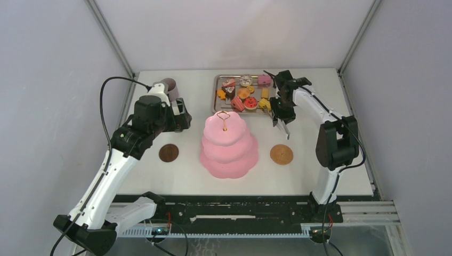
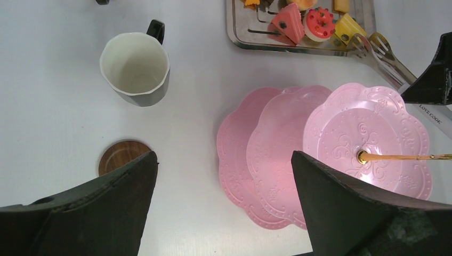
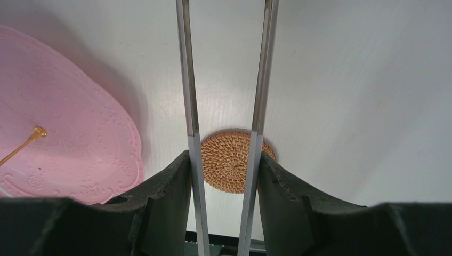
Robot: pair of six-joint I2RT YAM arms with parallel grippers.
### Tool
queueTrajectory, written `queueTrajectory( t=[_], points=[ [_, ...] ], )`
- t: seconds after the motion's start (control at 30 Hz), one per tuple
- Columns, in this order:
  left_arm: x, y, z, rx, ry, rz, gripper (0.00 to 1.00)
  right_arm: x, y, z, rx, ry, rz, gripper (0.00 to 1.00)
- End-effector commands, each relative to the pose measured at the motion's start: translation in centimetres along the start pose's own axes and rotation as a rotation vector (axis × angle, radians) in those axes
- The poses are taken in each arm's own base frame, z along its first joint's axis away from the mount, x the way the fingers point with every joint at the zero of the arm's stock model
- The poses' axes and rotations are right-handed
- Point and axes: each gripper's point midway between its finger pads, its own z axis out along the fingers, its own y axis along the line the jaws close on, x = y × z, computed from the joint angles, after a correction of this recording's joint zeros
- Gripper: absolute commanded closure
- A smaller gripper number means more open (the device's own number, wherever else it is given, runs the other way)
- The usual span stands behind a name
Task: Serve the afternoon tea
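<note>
The pink three-tier stand [image 1: 229,146] with its gold handle stands at the table's middle, its tiers bare [image 2: 277,154]. Small toy cakes [image 1: 242,96] lie on the steel tray behind it. The black mug [image 2: 136,69] stands upright and empty left of the stand. A mauve mug [image 1: 169,85] shows behind the left arm. My left gripper [image 2: 224,157] hangs open above the table between a wooden coaster and the stand. My right gripper [image 3: 224,160] holds steel tongs [image 3: 187,80], one finger pressed on each arm, right of the stand near the tray's front corner [image 1: 281,114].
The steel tray [image 1: 217,80] sits at the back centre. A brown wooden coaster [image 1: 169,153] lies left of the stand and a woven coaster [image 1: 281,154] right of it, under the tongs in the right wrist view. The frame's posts rise at the back corners.
</note>
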Motion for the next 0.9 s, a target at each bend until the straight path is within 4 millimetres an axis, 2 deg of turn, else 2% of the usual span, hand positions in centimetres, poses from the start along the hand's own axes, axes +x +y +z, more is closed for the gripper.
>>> queueTrajectory(
  t=[0.0,0.33,0.67,0.8,0.87],
  points=[
    [0.4,-0.2,0.5,0.010,-0.001,-0.018,0.00,-1.8,0.1,-0.4,-0.002,-0.076,0.021,0.48],
    [0.0,-0.3,0.0,0.014,-0.013,-0.028,0.00,-3.8,1.1,0.6,0.016,-0.116,-0.010,0.51],
    [-1.5,-0.3,-1.5,0.011,-0.044,-0.006,0.00,-4.0,0.8,-1.2,0.021,-0.192,0.000,1.00],
    [-2.0,-0.8,-1.8,0.032,-0.049,-0.003,0.00,-3.8,0.4,-2.5,0.041,-0.228,0.008,1.00],
    [-2.7,-0.5,-2.5,0.024,-0.060,0.053,0.00,-3.7,0.2,-3.9,0.047,-0.260,0.014,1.00]
  ],
)
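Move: The yellow cake piece sits in the tray's near right corner, between the open heads of the tongs the right hand already holds, roughly 5 cm ahead of that hand, 6 cm left and 5 cm below. From the same hand the tan block is about 8 cm ahead and 6 left, the strawberry cake 5 ahead and 10 left, and the pink stand 10 back and 17 left. From the left hand, the yellow piece is some 12 cm ahead, 23 right and 22 below. The yellow piece gets pinched by the tong heads: the right hand eases about 2 cm forward and a little left while sinking some 1.5 cm, then its fingers squeeze the tong arms from half open to nearly shut. With the tongs kept in its grip, it rises again by about the same 1.5 cm, tilting its fingertips forward around 5 degrees. ##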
